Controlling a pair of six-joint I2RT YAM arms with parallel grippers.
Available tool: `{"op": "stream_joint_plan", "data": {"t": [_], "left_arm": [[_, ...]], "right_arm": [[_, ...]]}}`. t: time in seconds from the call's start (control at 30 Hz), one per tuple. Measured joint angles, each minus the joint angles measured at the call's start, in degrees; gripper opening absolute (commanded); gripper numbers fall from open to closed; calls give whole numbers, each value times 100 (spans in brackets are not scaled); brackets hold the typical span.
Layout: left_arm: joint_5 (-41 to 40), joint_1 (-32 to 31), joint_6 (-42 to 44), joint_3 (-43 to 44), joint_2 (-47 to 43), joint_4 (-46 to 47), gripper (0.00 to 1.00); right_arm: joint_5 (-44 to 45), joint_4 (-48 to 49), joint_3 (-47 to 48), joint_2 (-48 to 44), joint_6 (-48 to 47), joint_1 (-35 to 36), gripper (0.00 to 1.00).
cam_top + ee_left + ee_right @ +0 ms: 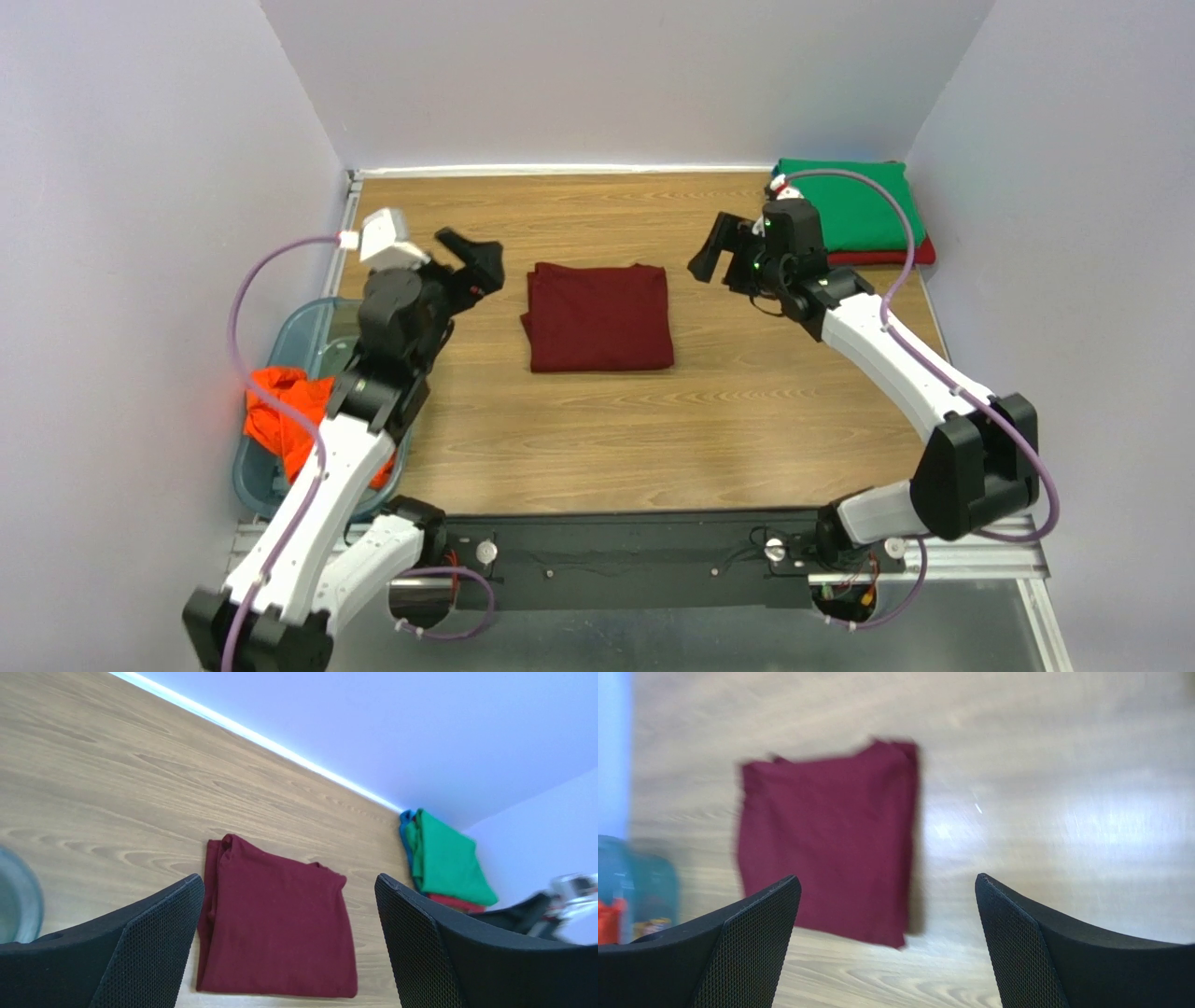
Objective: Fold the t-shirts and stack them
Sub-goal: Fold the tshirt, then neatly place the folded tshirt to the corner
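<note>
A dark maroon t-shirt (599, 317) lies folded into a rectangle at the middle of the table; it also shows as the maroon t-shirt (277, 924) and, blurred, as the maroon t-shirt (829, 836). My left gripper (477, 263) hangs open just left of it, nothing between its fingers (151, 945). My right gripper (718, 252) is open to the shirt's right, raised and apart from it. A folded green t-shirt (856, 207) lies on a red one (887, 256) at the back right corner. An orange t-shirt (288, 413) is crumpled in the bin.
A clear teal plastic bin (288, 350) stands at the table's left edge beside the left arm. White walls close the left, back and right sides. The black base rail (631, 553) runs along the near edge.
</note>
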Motion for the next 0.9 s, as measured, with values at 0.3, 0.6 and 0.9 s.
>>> {"op": "stream_joint_plan", "data": {"t": [0.3,0.6,0.9], "left_arm": [[-525,0,-857,-1567,-2199,-153,98],[-496,0,-776,-1224,-2323,-1104,98],[-361,0,-129,-960,-2269,-1320,98]], "right_arm": [[-713,485,-734,382,17,-11,100],[-1539,1032,-734,1471,7,4,100],[-1884,1172,-380,2334,-15,208,100]]}}
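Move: The folded dark-red t-shirt lies flat in mid-table: its middle is about 18 cm to the right hand's left, roughly level with it fore and aft, and some 15 cm below. Its right edge is nearer, about 7 cm to that hand's left. The green stack stands some 17 cm ahead and 23 cm to the right of the right hand. From the left hand the t-shirt is about 7 cm ahead, 15 cm to the right and 27 cm below. No new contact can be made out: the right hand sinks some 15 cm to the t-shirt's right edge, at first nearly straight down, then also leftward by about 7 cm, tipping nearly 20 degrees further down and turning counter-clockwise, jaws kept wide open. The empty left hand draws back about 8 cm and a little left, away from the t-shirt, then all but stops. ##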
